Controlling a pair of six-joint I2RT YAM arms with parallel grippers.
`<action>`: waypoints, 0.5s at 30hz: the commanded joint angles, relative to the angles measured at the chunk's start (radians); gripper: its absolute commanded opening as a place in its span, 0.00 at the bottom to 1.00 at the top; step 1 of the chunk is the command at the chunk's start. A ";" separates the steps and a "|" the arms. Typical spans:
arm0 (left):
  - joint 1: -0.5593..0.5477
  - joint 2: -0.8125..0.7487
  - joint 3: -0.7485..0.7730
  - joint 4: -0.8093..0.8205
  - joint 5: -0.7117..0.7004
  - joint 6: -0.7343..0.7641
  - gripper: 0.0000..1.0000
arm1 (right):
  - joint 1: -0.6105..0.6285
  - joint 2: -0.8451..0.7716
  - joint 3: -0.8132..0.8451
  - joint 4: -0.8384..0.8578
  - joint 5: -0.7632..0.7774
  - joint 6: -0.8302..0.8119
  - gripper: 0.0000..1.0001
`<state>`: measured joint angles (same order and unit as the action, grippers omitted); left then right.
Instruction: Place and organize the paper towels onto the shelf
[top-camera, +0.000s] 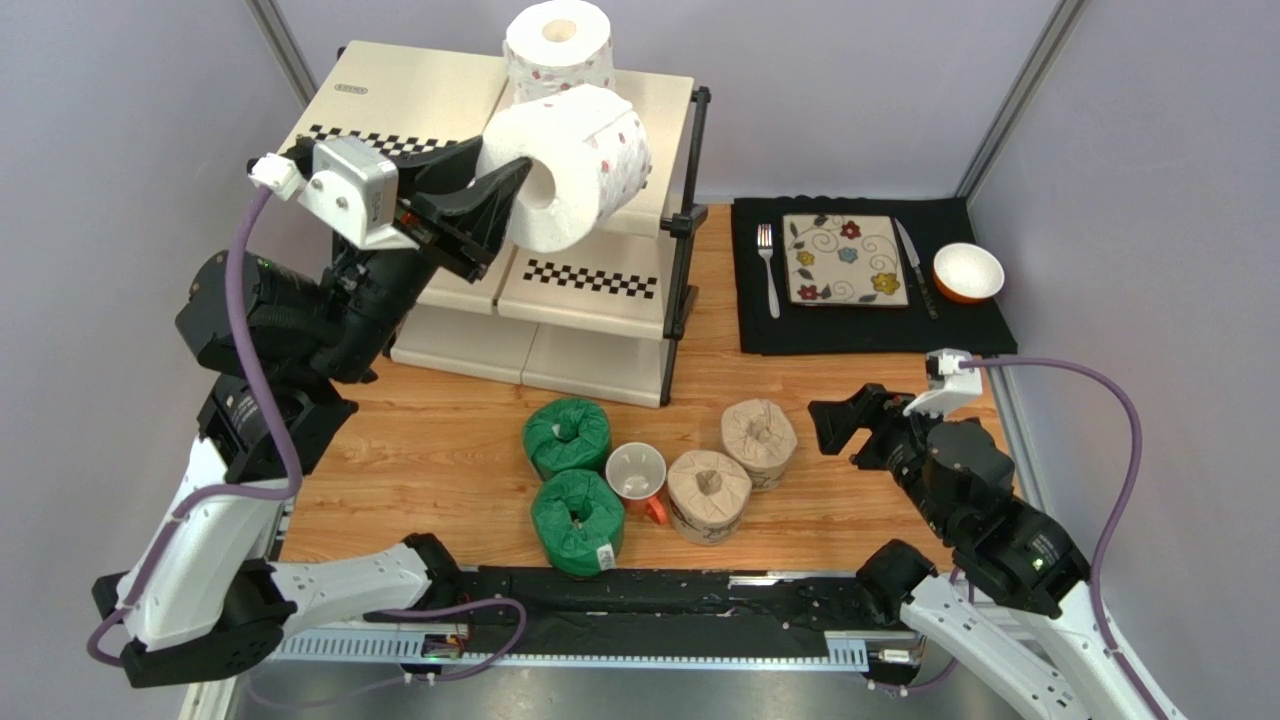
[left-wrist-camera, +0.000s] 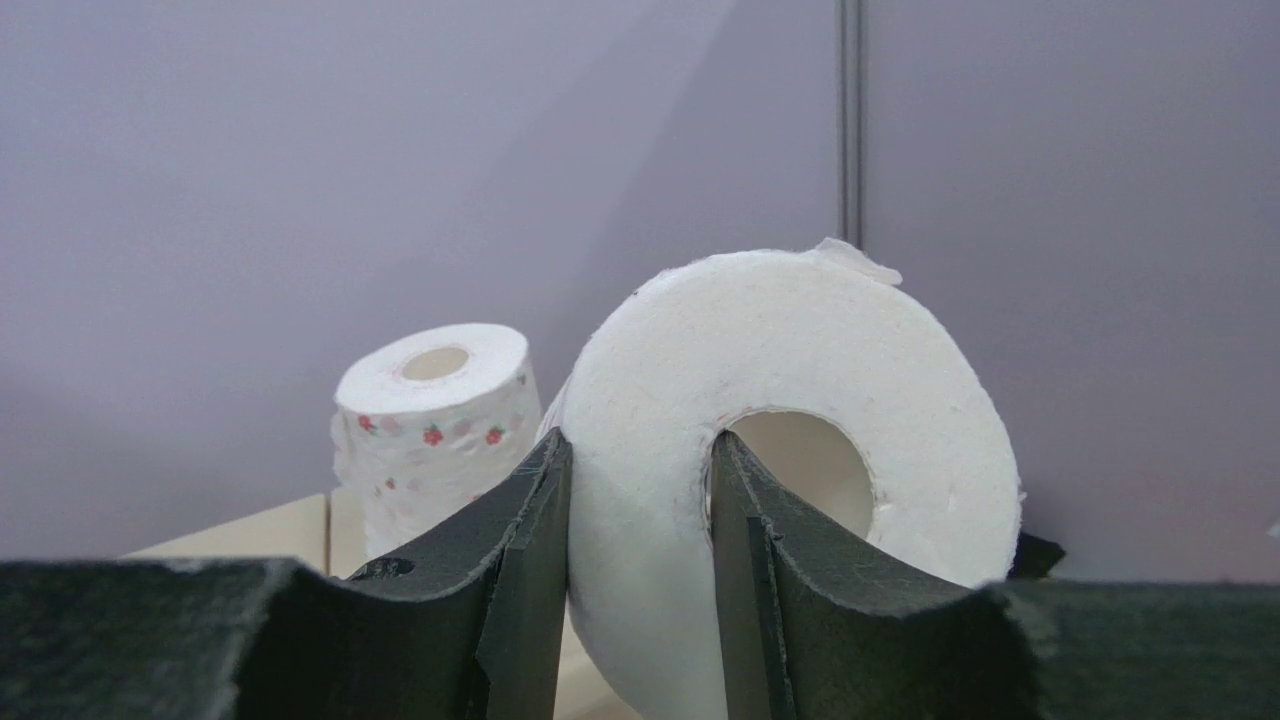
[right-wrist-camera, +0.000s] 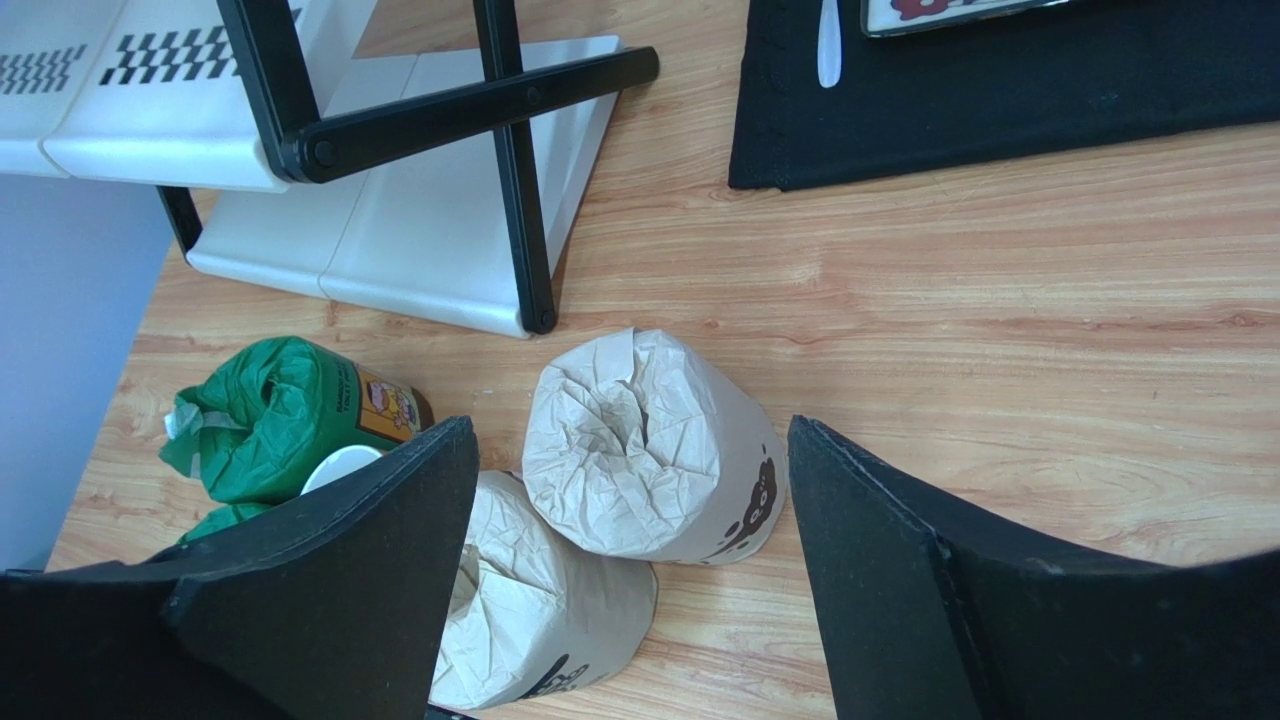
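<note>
My left gripper (top-camera: 508, 195) (left-wrist-camera: 639, 510) is shut on a white floral paper towel roll (top-camera: 579, 165) (left-wrist-camera: 781, 390), with one finger in its core hole and the other on its outer face. It holds the roll lying sideways above the shelf (top-camera: 406, 98) top tier. A second floral roll (top-camera: 559, 45) (left-wrist-camera: 436, 405) stands upright on that tier behind it. Two green rolls (top-camera: 567, 435) (top-camera: 579, 518) and two tan rolls (top-camera: 759, 435) (top-camera: 708, 492) stand on the table. My right gripper (top-camera: 839, 425) (right-wrist-camera: 631, 510) hangs open to the right of the tan rolls, touching nothing.
A white mug (top-camera: 637, 473) with a red handle sits between the green and tan rolls. A black placemat (top-camera: 962, 323) at the back right carries a floral plate (top-camera: 845, 258), fork, knife and a small bowl (top-camera: 968, 272). The shelf's black post (right-wrist-camera: 511, 180) stands near the tan rolls.
</note>
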<state>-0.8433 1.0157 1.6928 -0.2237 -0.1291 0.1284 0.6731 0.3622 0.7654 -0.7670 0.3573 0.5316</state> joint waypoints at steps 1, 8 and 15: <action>-0.002 0.026 0.091 0.040 -0.116 0.168 0.29 | 0.003 -0.026 0.008 0.005 0.026 0.008 0.79; -0.002 0.015 0.102 0.075 -0.233 0.298 0.29 | 0.003 -0.011 0.006 0.014 0.023 0.005 0.79; -0.002 0.020 0.111 0.102 -0.345 0.427 0.25 | 0.002 0.007 -0.002 0.037 0.006 0.010 0.79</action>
<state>-0.8433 1.0492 1.7615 -0.2184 -0.3809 0.4316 0.6731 0.3584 0.7654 -0.7658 0.3660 0.5316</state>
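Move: My left hand already grips the white paper towel. The free spot on the top shelf lies about 18 cm ahead, 9 cm to its left and 14 cm below. The standing paper towel is some 18 cm ahead, 3 cm right, 8 cm lower; the right checkered strip is 12 cm straight ahead and 15 cm down. From my right hand, that free spot is roughly 21 cm ahead, 42 cm left and 22 cm up. I swing my left hand some 5 cm to the left and about 3 cm forward, the forward part coming mostly first, bringing the held paper towel towards the free shelf spot beside the standing one. Meanwhile I turn the wrist about 20 degrees counter-clockwise, keeping one finger in the roll's hole and the other outside, its wall pinched between them. ##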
